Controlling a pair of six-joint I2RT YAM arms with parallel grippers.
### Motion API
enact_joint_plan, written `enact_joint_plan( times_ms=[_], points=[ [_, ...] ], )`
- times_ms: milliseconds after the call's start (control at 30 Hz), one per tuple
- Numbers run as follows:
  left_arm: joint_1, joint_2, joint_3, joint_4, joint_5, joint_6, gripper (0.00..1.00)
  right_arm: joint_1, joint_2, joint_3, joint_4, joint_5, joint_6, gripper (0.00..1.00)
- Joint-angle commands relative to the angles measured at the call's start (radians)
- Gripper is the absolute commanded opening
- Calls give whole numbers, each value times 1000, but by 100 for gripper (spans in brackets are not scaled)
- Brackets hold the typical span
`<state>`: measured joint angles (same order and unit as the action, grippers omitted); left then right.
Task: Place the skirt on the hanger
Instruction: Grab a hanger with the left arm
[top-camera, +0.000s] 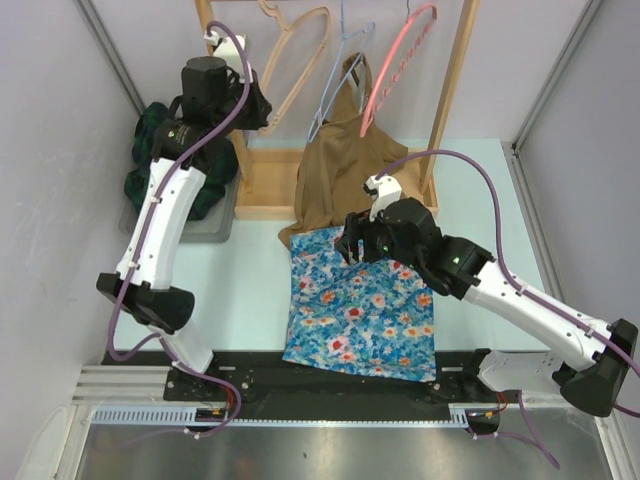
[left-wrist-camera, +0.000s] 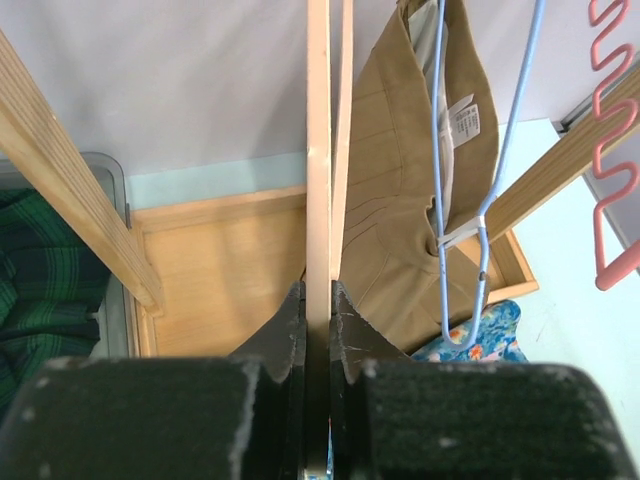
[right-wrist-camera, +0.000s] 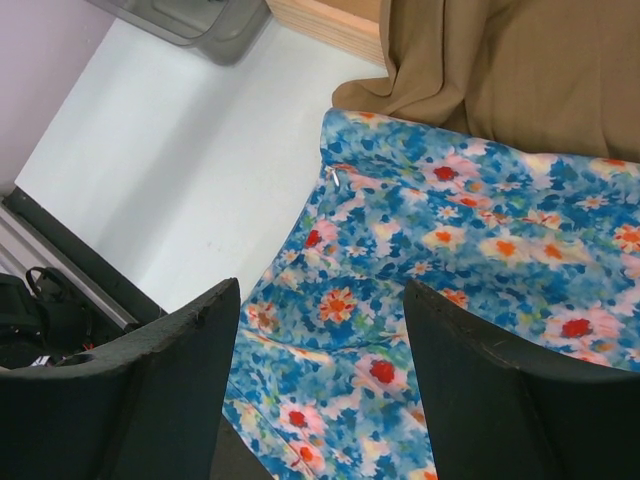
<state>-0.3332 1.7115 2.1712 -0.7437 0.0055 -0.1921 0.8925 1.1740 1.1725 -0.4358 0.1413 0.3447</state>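
The blue floral skirt (top-camera: 360, 305) lies flat on the table, its top edge against a tan garment; it also fills the right wrist view (right-wrist-camera: 450, 260). My right gripper (top-camera: 352, 245) hovers over the skirt's upper left part, and in its own view this gripper (right-wrist-camera: 320, 285) is open with nothing between its fingers. The pale wooden hanger (top-camera: 300, 55) hangs on the rack at the back. My left gripper (top-camera: 262, 105) is raised beside it. In the left wrist view the gripper (left-wrist-camera: 318, 320) is shut on the hanger's thin wooden bar (left-wrist-camera: 318, 150).
A tan garment (top-camera: 345, 160) hangs from a light blue wire hanger (top-camera: 345, 70), with a pink hanger (top-camera: 400, 60) to its right. The wooden rack base (top-camera: 270, 185) stands behind the skirt. A grey bin (top-camera: 215, 222) at the left holds green plaid cloth (top-camera: 160, 160).
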Motion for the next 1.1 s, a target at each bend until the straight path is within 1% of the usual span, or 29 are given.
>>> enact_joint_plan(
  times_ms=[0, 167, 267, 367, 433, 467, 500, 533, 567, 600, 633, 700, 767, 800, 833, 867, 900, 967, 1000, 1067],
  points=[
    [13, -99, 15, 112, -32, -4, 0, -4, -28, -10, 23, 14, 22, 71],
    [11, -136, 32, 130, -50, 2, 0, -4, -13, -4, 26, 12, 23, 70],
    [10, -138, 50, 104, -39, 5, 0, -4, -10, 6, 23, 11, 23, 70],
    [-1, -185, 3, 83, -33, 8, 0, -4, -11, 15, 17, 15, 24, 71],
    [-15, -269, -106, 93, -38, -3, 0, -6, -19, 15, 17, 41, 25, 76],
    [-21, -306, -147, 96, -45, -9, 0, -3, -26, 13, 17, 58, 30, 82],
    [-32, -338, -224, 99, -53, -35, 0, -4, -42, 12, 22, 95, 36, 95],
    [-36, -408, -263, 105, -58, -53, 0, -6, -43, 15, 29, 102, 39, 100],
    [-41, -444, -304, 110, -67, -72, 0, -7, -46, 24, 31, 113, 33, 100],
    [-56, -478, -388, 116, -73, -93, 0, -9, -43, 36, 26, 130, 31, 100],
    [-67, -554, -428, 116, -82, -104, 0, -10, -28, 51, 13, 138, 28, 100],
    [-98, -622, -525, 100, -117, -133, 0, -10, -13, 98, -6, 153, 14, 100],
    [-125, -722, -585, 57, -147, -153, 0, -12, 12, 127, -26, 159, -2, 100],
    [-151, -755, -650, 41, -186, -177, 0, -12, 18, 131, -27, 156, -6, 100],
    [-162, -789, -684, 20, -202, -191, 0, -13, 19, 134, -30, 156, -7, 100],
    [-168, -865, -720, 12, -213, -222, 0, -13, 21, 134, -30, 153, -7, 100],
    [-173, -900, -784, 4, -231, -236, 0, -15, 22, 134, -27, 141, -3, 100],
    [-175, -987, -847, -3, -219, -251, 0, -17, 21, 134, -17, 115, 2, 98],
    [-175, -1013, -902, -5, -185, -250, 0, -17, 21, 134, 2, 78, 10, 98],
    [-176, -1067, -947, -6, -135, -228, 0, -15, 30, 144, 15, 38, 22, 97]
  ],
)
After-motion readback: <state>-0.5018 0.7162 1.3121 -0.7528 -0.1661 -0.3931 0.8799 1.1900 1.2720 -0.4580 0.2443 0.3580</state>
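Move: The left hand already grips the lower corner of the wooden hanger; the floral skirt it is wanted for lies spread on the table, its middle about 24 cm back, 17 cm to the right and some 40 cm below. The blue hanger is about 5 cm ahead and 12 cm right at near hand height; the rack's left post is about 7 cm ahead and 8 cm left. From the right hand the skirt's middle is about 4 cm back, 1 cm right and 25 cm below. Keeping the wooden hanger's corner pinched in its shut fingers, the left hand first rises about 5 cm while easing slightly back, to free the hook from the rail, then sweeps some 20 cm farther straight back towards the robot and away from the rack, sinking late, drifting a little left and rolling its left side down some 10 degrees. Meanwhile the right hand, empty above the floral skirt, opens from partly to fully wide and then rises about 4 cm, easing slightly forward. ##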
